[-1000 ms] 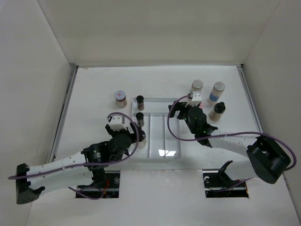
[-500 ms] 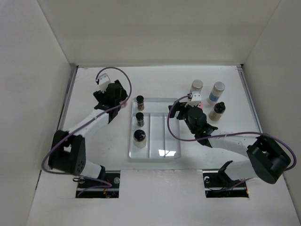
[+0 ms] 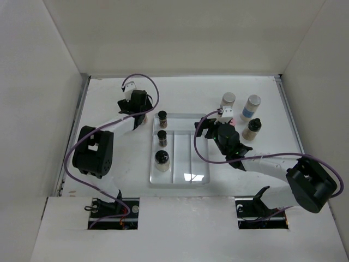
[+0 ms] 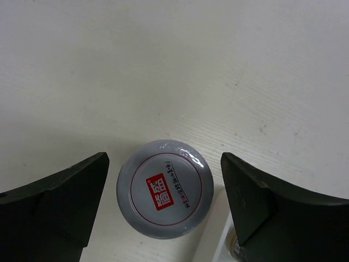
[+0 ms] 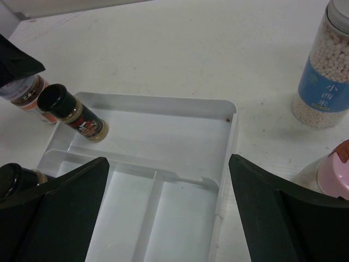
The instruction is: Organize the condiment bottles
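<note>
A silver-capped jar with a red logo (image 4: 164, 188) stands on the table between the open fingers of my left gripper (image 4: 164, 203); the jaws flank it without touching. In the top view the left gripper (image 3: 138, 111) covers this jar, left of the white divided tray (image 3: 188, 164). Three black-capped bottles (image 3: 162, 117) (image 3: 162, 135) (image 3: 161, 158) stand in the tray's left column. My right gripper (image 5: 169, 215) is open and empty above the tray's right part (image 3: 214, 131). A silver-capped bottle (image 3: 228, 99), a blue-labelled bottle (image 3: 251, 106) and a black-capped bottle (image 3: 252, 129) stand right of the tray.
A pink-capped bottle (image 5: 335, 169) stands close to the right gripper's right finger, beside the tray's right rim (image 5: 229, 153). The blue-labelled bottle (image 5: 327, 71) is behind it. White walls enclose the table on the left, back and right.
My left arm has swung from the tray's near left, leaving a black-capped bottle there, to the far left jar, and now straddles it. The right arm has not moved.
</note>
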`<state>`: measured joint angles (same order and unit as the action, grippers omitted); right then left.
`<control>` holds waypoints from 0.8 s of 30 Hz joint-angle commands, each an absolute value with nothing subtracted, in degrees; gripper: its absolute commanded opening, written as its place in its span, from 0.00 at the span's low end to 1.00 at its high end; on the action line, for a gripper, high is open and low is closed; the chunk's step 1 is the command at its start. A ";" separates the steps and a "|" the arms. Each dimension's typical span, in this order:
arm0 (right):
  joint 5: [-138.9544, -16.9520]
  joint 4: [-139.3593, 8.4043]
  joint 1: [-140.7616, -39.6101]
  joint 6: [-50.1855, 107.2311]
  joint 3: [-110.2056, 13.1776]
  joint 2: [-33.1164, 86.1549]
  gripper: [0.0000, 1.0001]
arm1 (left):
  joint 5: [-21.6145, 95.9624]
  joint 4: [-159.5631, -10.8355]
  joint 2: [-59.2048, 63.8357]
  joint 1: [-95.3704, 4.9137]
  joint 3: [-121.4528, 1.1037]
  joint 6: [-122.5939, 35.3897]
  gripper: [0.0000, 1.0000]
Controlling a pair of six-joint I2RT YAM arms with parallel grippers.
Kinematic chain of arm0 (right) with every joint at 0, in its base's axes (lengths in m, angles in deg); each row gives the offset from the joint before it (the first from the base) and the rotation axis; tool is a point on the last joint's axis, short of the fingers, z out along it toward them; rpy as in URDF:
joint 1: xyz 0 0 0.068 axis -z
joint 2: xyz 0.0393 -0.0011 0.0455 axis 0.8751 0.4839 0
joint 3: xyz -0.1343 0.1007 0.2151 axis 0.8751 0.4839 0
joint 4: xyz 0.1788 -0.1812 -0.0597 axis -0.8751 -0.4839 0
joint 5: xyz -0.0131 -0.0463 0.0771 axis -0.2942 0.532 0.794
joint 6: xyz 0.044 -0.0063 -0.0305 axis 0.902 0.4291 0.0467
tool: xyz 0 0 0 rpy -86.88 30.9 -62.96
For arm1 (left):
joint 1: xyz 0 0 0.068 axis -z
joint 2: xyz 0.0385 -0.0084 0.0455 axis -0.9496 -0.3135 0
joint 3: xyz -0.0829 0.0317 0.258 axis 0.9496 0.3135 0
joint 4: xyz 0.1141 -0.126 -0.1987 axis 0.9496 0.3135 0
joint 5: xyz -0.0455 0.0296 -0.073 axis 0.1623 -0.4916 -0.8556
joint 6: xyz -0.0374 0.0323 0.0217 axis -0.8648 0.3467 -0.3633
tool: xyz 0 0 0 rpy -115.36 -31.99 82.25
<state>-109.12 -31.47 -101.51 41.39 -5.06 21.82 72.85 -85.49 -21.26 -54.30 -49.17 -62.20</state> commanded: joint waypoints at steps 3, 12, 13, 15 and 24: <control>-109.24 -29.90 -101.53 41.31 -6.54 21.02 0.99 | 72.51 -86.70 -22.30 -54.63 -51.29 -61.38 0.75; -109.24 -30.08 -101.53 41.22 -6.81 21.38 0.99 | 80.06 -89.24 -5.63 -53.93 -46.63 -61.73 0.36; -109.24 -29.90 -101.53 41.22 -6.72 21.11 0.99 | 80.93 -89.51 -1.94 -53.15 -45.93 -61.56 0.36; -109.24 -29.73 -101.53 41.40 -6.37 20.76 0.99 | 81.82 -89.51 4.65 -50.87 -44.79 -61.38 0.36; -112.30 -27.53 -99.95 42.97 -3.03 15.50 0.99 | 85.86 -88.37 22.16 -27.77 -38.55 -58.22 0.36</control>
<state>-109.63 -31.12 -101.00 41.65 -4.26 18.54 83.06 -85.58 20.58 -33.49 -41.46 -59.73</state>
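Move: The jar with the grey lid stands practically between the left hand's open fingers, its middle about 3 cm below them. To the jar's right, in the tray, one small black-capped bottle stands some 11 cm off and 2 cm nearer the robot; a second is 9 cm nearer still. The white bottle stands about 24 cm back and 10 cm right of the hand. From the right hand the jar is about 10 cm ahead, 33 cm left and 8 cm lower. The left fingers pinch the grey-lidded jar at its sides just under the lid, after easing down a last 1.5 cm around it. Keeping that hold, the hand hauls the jar up some 25 cm at growing speed, drawing it back about 13 cm and, late on, to the right, while the wrist tips the fingers up by about 30 degrees. ##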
